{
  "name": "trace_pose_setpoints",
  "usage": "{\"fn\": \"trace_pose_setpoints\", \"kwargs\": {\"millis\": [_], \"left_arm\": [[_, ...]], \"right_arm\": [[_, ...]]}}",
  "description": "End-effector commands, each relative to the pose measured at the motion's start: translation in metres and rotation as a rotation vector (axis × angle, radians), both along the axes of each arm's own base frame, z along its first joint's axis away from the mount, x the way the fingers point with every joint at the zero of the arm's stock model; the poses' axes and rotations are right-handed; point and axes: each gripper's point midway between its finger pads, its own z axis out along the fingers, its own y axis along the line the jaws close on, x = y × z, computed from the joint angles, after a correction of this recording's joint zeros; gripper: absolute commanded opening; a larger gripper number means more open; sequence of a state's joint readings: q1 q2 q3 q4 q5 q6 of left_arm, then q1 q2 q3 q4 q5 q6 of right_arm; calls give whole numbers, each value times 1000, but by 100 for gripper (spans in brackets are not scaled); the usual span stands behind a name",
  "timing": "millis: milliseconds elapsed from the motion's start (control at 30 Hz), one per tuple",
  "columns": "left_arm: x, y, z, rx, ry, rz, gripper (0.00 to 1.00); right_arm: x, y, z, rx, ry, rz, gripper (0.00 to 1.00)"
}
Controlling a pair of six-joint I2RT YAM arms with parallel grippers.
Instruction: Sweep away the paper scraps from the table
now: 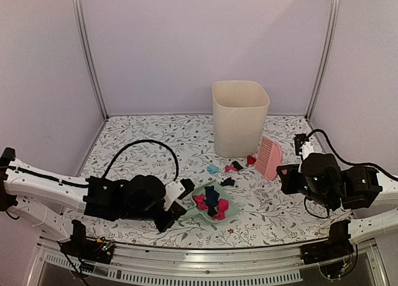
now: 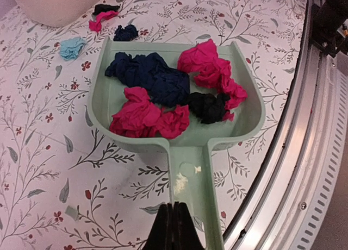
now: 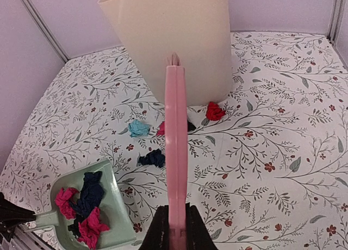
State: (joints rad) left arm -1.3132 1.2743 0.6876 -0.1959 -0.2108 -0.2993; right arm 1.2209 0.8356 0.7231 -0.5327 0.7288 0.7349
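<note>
A mint-green dustpan (image 1: 232, 209) (image 2: 97, 100) (image 3: 116, 202) is up off the table (image 1: 137, 137) and holds several magenta, navy and black paper scraps (image 1: 211, 202) (image 2: 157, 87). My left gripper (image 1: 180, 209) (image 2: 174, 206) is shut on the left rim of its handle. Loose scraps lie beyond the pan's mouth: teal (image 1: 212, 169) (image 3: 139, 128), navy (image 1: 227, 182) (image 3: 152, 158), magenta (image 1: 231, 168), black (image 1: 237, 165) and red (image 1: 251, 160) (image 3: 215, 111). My right gripper (image 1: 283, 174) (image 3: 176, 228) is shut on the pink brush (image 1: 269, 156) (image 3: 176, 141), which is up in the air just right of them.
A tall cream bin (image 1: 239, 115) (image 3: 174, 38) stands upright right behind the loose scraps. A metal rail (image 1: 186, 252) (image 2: 304, 152) runs along the table's near edge, close to the dustpan's handle. Grey walls and posts close in the back and sides.
</note>
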Motion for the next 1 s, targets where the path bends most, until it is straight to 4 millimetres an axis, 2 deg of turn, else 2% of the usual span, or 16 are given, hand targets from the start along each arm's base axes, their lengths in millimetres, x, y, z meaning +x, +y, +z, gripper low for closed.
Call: {"fn": "trace_pose_setpoints", "kwargs": {"millis": [0, 167, 300, 633, 800, 967], "left_arm": [[19, -3, 39, -45, -82, 63, 0], [31, -7, 75, -45, -149, 91, 0], [43, -10, 113, -69, -222, 126, 0], [73, -14, 179, -99, -340, 196, 0], [99, -13, 205, -94, -389, 251, 0], [126, -18, 220, -103, -414, 280, 0]], "right_arm": [[9, -28, -17, -7, 27, -135, 0], [15, -40, -30, -11, 59, -177, 0], [15, -43, -30, -2, 59, -181, 0], [13, -46, -32, 9, 61, -177, 0], [13, -46, -37, 2, 71, -176, 0], [12, -44, -40, 0, 79, -173, 0]]}}
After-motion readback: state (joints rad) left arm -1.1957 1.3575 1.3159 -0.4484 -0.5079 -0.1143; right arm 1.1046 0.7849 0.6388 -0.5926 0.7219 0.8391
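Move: The bin, where the loaded dustpan is headed, stands about 46 cm ahead of the left hand and 26 cm to its right, its middle some 5 cm higher. Nearer on the table, about 8 cm below that hand, lie the dark blue scrap, 25 cm ahead and 19 cm right, and the light blue scrap, 33 cm ahead and 13 cm right. From the right hand the bin is roughly 39 cm ahead and 12 cm left, its middle 6 cm lower. Still pinching the dustpan's handle, the left hand lifts the load some 20 cm and carries it about 10 cm forward towards the bin, rising first and pushing forward more at the end, while the wrist tips the front up some 20 degrees and swings a little counter-clockwise. The right hand keeps the brush, eases about 4 cm right and 3 cm down early on, then holds. ##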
